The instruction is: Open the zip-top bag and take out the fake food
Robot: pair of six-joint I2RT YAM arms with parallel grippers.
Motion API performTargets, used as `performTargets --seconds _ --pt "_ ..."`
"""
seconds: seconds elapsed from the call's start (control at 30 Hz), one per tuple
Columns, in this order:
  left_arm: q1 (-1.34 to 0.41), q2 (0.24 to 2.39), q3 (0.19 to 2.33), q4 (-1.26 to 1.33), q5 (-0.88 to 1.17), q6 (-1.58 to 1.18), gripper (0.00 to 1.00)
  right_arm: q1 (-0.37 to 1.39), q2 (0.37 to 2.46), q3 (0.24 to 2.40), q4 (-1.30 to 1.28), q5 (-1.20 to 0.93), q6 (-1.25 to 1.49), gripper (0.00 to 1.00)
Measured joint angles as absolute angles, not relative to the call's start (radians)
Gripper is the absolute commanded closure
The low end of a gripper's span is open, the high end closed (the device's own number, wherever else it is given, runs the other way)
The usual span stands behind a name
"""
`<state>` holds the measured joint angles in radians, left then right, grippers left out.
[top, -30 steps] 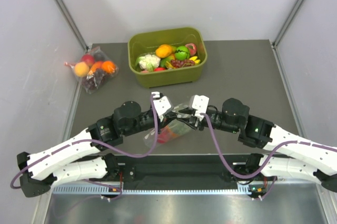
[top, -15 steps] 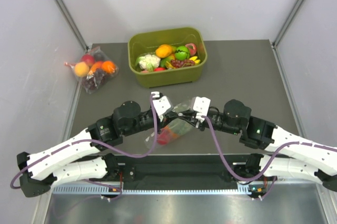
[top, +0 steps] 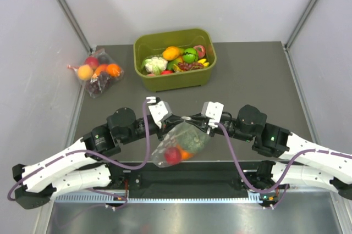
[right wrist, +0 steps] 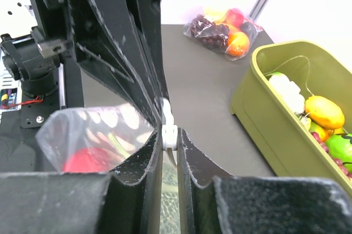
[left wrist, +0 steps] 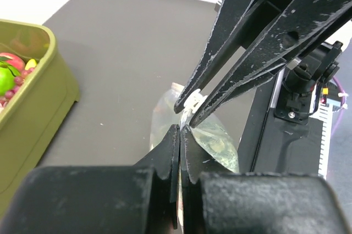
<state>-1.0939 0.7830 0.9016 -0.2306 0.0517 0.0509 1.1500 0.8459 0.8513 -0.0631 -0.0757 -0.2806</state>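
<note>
The zip-top bag (top: 181,145) hangs between my two grippers near the table's front edge, with a red fruit (top: 172,155), an orange fruit (top: 187,155) and a dark green piece (top: 193,140) of fake food inside. My left gripper (top: 171,120) is shut on the bag's top edge (left wrist: 180,128). Tip to tip with it, my right gripper (top: 192,120) is shut on the bag's white zipper slider (right wrist: 169,131). In the right wrist view the bag (right wrist: 93,135) bulges left, the red fruit (right wrist: 82,162) showing through it.
A green tub (top: 175,61) full of toy produce stands at the back centre of the table; its wall (right wrist: 275,135) is close on the right in the right wrist view. A smaller clear bag of fruit (top: 99,73) lies at the back left.
My right gripper has closed on the slider. The left arm has drawn back to the left, and the bag now hangs lower with the food sunk to its bottom.
</note>
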Motion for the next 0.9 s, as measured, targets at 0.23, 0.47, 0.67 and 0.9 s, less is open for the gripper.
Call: performTargets --seconds 0.23,0.47,0.67,0.9 --pt "-1.094 0.724 0.902 -0.232 -0.009 0.054 1.00 1.150 0.846 0.851 -0.061 -0.065 -0.280 1.00" --pt "-1.094 0.690 0.900 -0.218 -0.117 0.055 1.00 1.150 0.827 0.834 -0.079 -0.039 -0.272 1.00" --pt "-1.097 0.695 0.871 -0.176 -0.248 0.058 1.00 1.150 0.788 0.803 -0.100 -0.010 -0.247 1.00" --pt "-1.098 0.754 0.844 -0.124 -0.421 0.085 1.00 1.149 0.754 0.708 -0.088 0.022 -0.163 1.00"
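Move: Both hands meet over the polka-dot bag, some 30 cm above the table: the zip slider is in the right fingers, about 2 cm to the right of the left hand, which holds the zip's end. The red fruit in the bag lies roughly 8 cm back, 3 cm left and 16 cm below the left hand, the orange fruit 8 cm back, 1 cm right and equally low. The green bin is 28 cm ahead, 4 cm left, 23 cm lower. Pinching the zip end, the shut left fingers draw it away from the slider, first up and left, then swinging forward and sinking back, ending about 6 cm forward and 5 cm left with the hand turned some 25 degrees counter-clockwise. The right fingers keep their pinch on the slider, wait briefly, then drag down about 5 cm and slightly right, tipping a little. ##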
